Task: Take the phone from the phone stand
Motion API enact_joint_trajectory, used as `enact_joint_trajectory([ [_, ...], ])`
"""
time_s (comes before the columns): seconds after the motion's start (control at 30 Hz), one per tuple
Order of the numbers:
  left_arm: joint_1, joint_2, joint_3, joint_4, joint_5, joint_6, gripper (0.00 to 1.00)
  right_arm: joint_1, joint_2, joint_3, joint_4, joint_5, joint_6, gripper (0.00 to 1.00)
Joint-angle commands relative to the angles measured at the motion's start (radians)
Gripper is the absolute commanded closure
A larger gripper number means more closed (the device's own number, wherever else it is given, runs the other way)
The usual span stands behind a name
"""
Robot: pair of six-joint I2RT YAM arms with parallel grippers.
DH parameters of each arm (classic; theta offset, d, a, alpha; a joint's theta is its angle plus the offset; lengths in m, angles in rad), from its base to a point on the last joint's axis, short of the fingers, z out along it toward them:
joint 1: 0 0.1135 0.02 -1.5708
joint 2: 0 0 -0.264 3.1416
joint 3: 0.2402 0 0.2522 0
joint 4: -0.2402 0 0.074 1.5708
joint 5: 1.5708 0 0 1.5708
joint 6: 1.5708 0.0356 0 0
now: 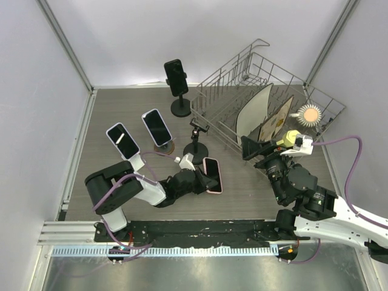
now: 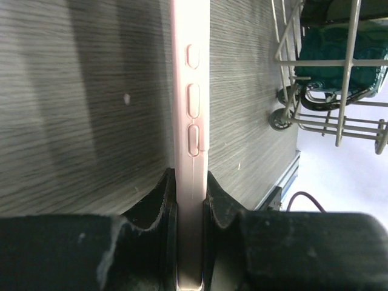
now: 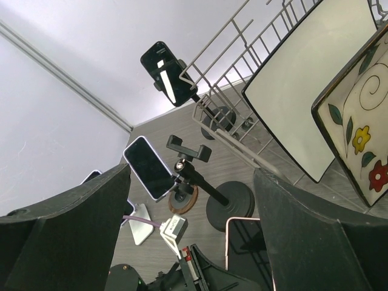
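Observation:
My left gripper (image 1: 200, 179) is shut on one end of the pink-cased phone (image 1: 213, 175), its dark screen facing up, low over the table. The left wrist view shows that phone (image 2: 191, 91) edge-on, side buttons visible, clamped between both fingers of the gripper (image 2: 191, 200). Just behind it the black phone stand (image 1: 196, 140) stands with its clamp holding nothing. My right gripper (image 1: 251, 148) hangs open and holds nothing, to the right beside the rack. Between the wide-apart fingers of the right gripper (image 3: 191, 176), its view shows the stand (image 3: 209, 189) and the phone (image 3: 248, 248) below.
Three other phones sit on stands: a black one (image 1: 176, 76) on a tall stand at the back, one (image 1: 156, 127) on a wooden base, one (image 1: 123, 140) on a white stand at left. A wire dish rack (image 1: 267, 73) with plates (image 1: 254, 112) fills the right.

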Motion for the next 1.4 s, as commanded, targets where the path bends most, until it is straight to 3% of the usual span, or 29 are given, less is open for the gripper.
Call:
enact_joint_trajectory([
  [0.0, -0.037, 0.014, 0.037, 0.133, -0.051, -0.05, 0.9, 0.003, -0.009, -0.003, 0.038, 0.017, -0.015, 0.13],
  [0.2, -0.06, 0.012, 0.036, 0.109, -0.076, -0.061, 0.54, 0.003, 0.011, 0.003, 0.04, 0.012, -0.015, 0.13],
  [0.4, -0.066, -0.021, 0.037, 0.044, -0.099, -0.046, 0.3, 0.003, 0.014, 0.005, 0.038, 0.008, -0.015, 0.13],
  [0.57, -0.072, -0.081, 0.037, -0.083, -0.143, -0.049, 0.22, 0.003, 0.008, 0.0, 0.038, 0.009, -0.015, 0.13],
  [0.7, -0.08, -0.133, 0.033, -0.187, -0.18, -0.041, 0.08, 0.003, 0.008, -0.003, 0.038, 0.014, -0.016, 0.13],
  [0.9, -0.082, -0.21, -0.003, -0.267, -0.247, -0.034, 0.0, 0.003, 0.006, -0.003, 0.038, 0.012, -0.036, 0.13],
  [1.17, -0.071, -0.366, -0.043, -0.407, -0.326, 0.018, 0.0, 0.003, 0.018, 0.002, 0.032, 0.0, -0.069, 0.12],
  [1.37, 0.015, -0.521, -0.046, -0.537, -0.29, 0.107, 0.0, 0.003, 0.058, 0.025, 0.017, -0.029, -0.104, 0.11],
])
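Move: The left hand still pinches the pink phone by its left long edge, that edge tipped up; the phone's middle is about 3 cm ahead of the hand, 2 cm to its right and 1 cm lower, just over bare tabletop. The emptied phone stand's base is roughly 11 cm ahead and 7 cm left, the wood-based stand 14 cm ahead and 20 cm left. From the right hand, the phone lies level ahead, 13 cm left, 31 cm down. The left fingers let go of the pink phone's raised edge, opening wide after the hand eases about 1 cm back and 1 cm right, low over the table. Still opening, the hand lifts a little, then draws off leftward some 8 cm and climbs to about 4.5 cm above where it began, turning roughly 10 degrees counter-clockwise. ##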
